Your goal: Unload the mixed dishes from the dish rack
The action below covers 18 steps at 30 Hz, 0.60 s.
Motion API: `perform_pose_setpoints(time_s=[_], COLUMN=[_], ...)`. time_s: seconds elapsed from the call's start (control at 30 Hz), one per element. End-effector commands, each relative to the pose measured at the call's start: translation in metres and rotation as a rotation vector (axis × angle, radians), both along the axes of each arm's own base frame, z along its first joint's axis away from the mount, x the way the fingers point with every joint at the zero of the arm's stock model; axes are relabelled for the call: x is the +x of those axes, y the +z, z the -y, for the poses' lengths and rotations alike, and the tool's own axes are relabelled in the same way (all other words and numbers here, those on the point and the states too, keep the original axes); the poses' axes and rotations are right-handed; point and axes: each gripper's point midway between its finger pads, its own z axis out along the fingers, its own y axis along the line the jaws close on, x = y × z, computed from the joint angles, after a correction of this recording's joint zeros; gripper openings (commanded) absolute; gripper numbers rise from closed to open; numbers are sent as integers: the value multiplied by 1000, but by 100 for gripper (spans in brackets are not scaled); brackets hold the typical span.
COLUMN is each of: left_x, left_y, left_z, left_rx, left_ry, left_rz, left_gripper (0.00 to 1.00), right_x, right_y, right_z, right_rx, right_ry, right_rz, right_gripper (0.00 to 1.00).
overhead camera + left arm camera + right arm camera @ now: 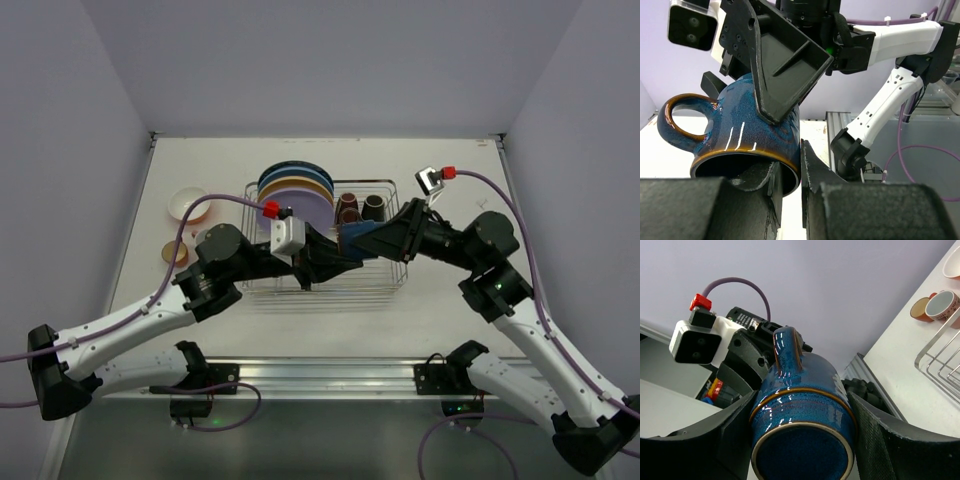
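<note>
A blue cup [355, 238] with a brown rim hangs in the air over the dish rack [398, 272], held between both arms. My right gripper [801, 401] is shut on the blue cup [800, 415], one finger on each side of its body. My left gripper [795, 156] pinches the rim of the same blue cup [740, 130], with one finger inside the mouth and one outside against the wall. Stacked plates [295, 193] stand at the rack's back left. A brown cup [348, 205] and a black cup [374, 207] sit beside them to the right.
An orange bowl [187, 203], white inside, and an orange cup [175, 252] rest on the table left of the rack. In the right wrist view a pink-rimmed cup [943, 305] stands by them. Walls close the table in on three sides.
</note>
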Motion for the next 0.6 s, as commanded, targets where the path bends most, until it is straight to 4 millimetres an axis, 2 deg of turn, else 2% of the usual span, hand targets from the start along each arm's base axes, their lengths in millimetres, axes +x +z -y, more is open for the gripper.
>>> perform_pose_setpoints(time_s=[0.0,0.03,0.07,0.23,0.27,0.33,0.43,0.53,0.57], left_x=[4,6,13,46,59,70,93,122,130], left_y=[22,21,19,6,-6,-17,-37,-50,-65], left_z=[-7,-7,-10,-22,-27,-31,-48,-87,-108], left_rx=[-55,-53,-47,8,52,100,200,286,358], left_ry=[55,70,114,313,398,465,630,874,970], left_rz=[26,21,2,-88,-129,-162,-234,-332,-368], left_gripper=[0,0,0,0,0,0,0,0,0], right_x=[-4,-3,-2,26,32,50,68,72,75], right_y=[18,16,14,-2,-6,-17,-31,-42,-43], right_z=[3,3,4,22,27,46,75,97,105], right_rx=[46,36,30,-90,-119,-213,-346,-450,-472], right_ry=[2,-5,-18,-228,-277,-421,-603,-697,-739], right_rz=[84,74,71,86,88,101,115,138,144], right_gripper=[38,61,96,99,99,99,99,99,99])
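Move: The left hand already pinches the rim of the blue mug, whose body the right hand still grips. The pink mug on the left of the table lies about 29 cm ahead of the left hand, 37 cm left and 35 below; the tan cup 25 ahead, 45 left; the white bowl 40 ahead, 42 left. From the right hand the black mug is roughly 33 cm ahead, 7 right and 33 below; the brown mug stands 7 cm left of the black one. Right releases the blue mug, withdrawing forward-right; left carries it forward, down and left some 13 cm, swinging counter-clockwise. ##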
